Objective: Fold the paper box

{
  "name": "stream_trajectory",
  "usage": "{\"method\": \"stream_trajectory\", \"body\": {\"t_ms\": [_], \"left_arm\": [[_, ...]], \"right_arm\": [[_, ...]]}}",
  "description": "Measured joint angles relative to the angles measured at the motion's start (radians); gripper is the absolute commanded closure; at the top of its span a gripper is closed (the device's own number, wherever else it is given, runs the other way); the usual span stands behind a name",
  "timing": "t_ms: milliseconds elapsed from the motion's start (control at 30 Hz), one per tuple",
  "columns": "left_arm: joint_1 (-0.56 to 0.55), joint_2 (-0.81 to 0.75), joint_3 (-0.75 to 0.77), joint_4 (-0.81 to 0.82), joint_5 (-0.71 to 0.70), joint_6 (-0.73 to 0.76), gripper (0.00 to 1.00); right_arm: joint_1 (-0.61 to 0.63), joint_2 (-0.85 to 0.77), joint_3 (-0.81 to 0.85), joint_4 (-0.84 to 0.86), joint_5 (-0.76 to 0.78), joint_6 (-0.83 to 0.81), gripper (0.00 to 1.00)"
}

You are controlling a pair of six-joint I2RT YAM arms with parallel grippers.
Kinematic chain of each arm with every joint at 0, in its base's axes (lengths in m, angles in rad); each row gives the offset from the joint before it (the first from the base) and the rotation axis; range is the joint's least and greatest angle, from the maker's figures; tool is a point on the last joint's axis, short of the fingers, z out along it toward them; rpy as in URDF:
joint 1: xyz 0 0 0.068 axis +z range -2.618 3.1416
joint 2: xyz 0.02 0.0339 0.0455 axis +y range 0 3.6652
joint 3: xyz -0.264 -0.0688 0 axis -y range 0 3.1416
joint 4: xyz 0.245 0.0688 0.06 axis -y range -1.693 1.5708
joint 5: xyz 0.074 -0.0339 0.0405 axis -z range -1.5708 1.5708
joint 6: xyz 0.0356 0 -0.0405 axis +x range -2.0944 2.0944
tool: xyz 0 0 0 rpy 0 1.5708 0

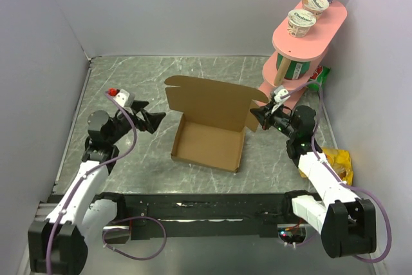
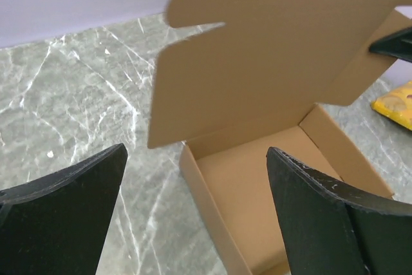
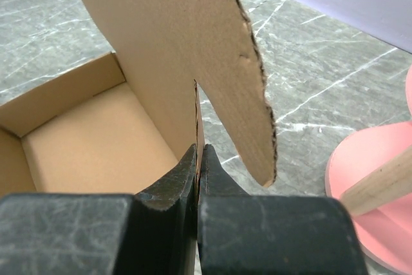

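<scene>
The paper box [image 1: 209,143] stands mid-table as a shallow brown tray, its lid [image 1: 209,98] raised at the back with a side tab at each end. My left gripper [image 1: 154,120] hovers open just left of the box and touches nothing. In the left wrist view the box [image 2: 257,178] lies ahead between my spread black fingers [image 2: 322,210], and the left gripper [image 2: 196,151] holds nothing. My right gripper [image 1: 255,116] is at the box's right rear corner. In the right wrist view that gripper [image 3: 198,149] is shut on the thin edge of the lid's right side tab [image 3: 251,94].
A pink two-tier stand [image 1: 309,27] with three yogurt cups rises at the back right, its base [image 3: 373,178] close to my right gripper. A yellow packet [image 1: 338,162] lies by the right arm, and a green packet [image 1: 320,75] sits behind the stand. White walls enclose the marbled table [image 1: 129,82].
</scene>
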Motion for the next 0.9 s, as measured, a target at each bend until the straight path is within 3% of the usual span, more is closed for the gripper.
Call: {"method": "stream_trajectory", "body": {"t_ms": [200,533,767,900], "left_arm": [[0.106,0.196,-0.004,0.258,0.188,-0.090,0.05],[0.113,0.511,0.145,0.378,0.341,-0.089,0.11],[0.101,0.654,0.183,0.463,0.363,-0.103,0.33],[0.054,0.688,0.188,0.474,0.352,-0.094,0.52]], "right_arm": [[-0.013,0.006,0.003,-0.001,-0.034,0.000,1.00],[-0.020,0.037,0.026,-0.019,-0.074,-0.002,1.00],[-0.021,0.065,0.039,-0.033,-0.085,-0.005,1.00],[-0.021,0.065,0.039,-0.034,-0.085,-0.005,1.00]]}}
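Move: Some 8 cm ahead of the left hand, 5 cm to its right and 5 cm lower is the left edge of the raised lid. The tray's back-left corner lies roughly 5 cm ahead, 8 cm right and 18 cm below this hand; the tray's middle is about 18 cm right, 6 cm back and 21 cm down. From the right hand, the lid's left edge is around 31 cm left, 3 cm ahead and nearly level. Reaching about 8 cm forward while sinking, the left hand brings its wide-open fingers up to the lid's left edge, then ends with a short stretch down and to the right. It turns clockwise some 15 degrees, and its fingers narrow to a bit over half open, one on either side of the cardboard. The right hand keeps its shut pinch on the lid's right side flap, nearly still. ##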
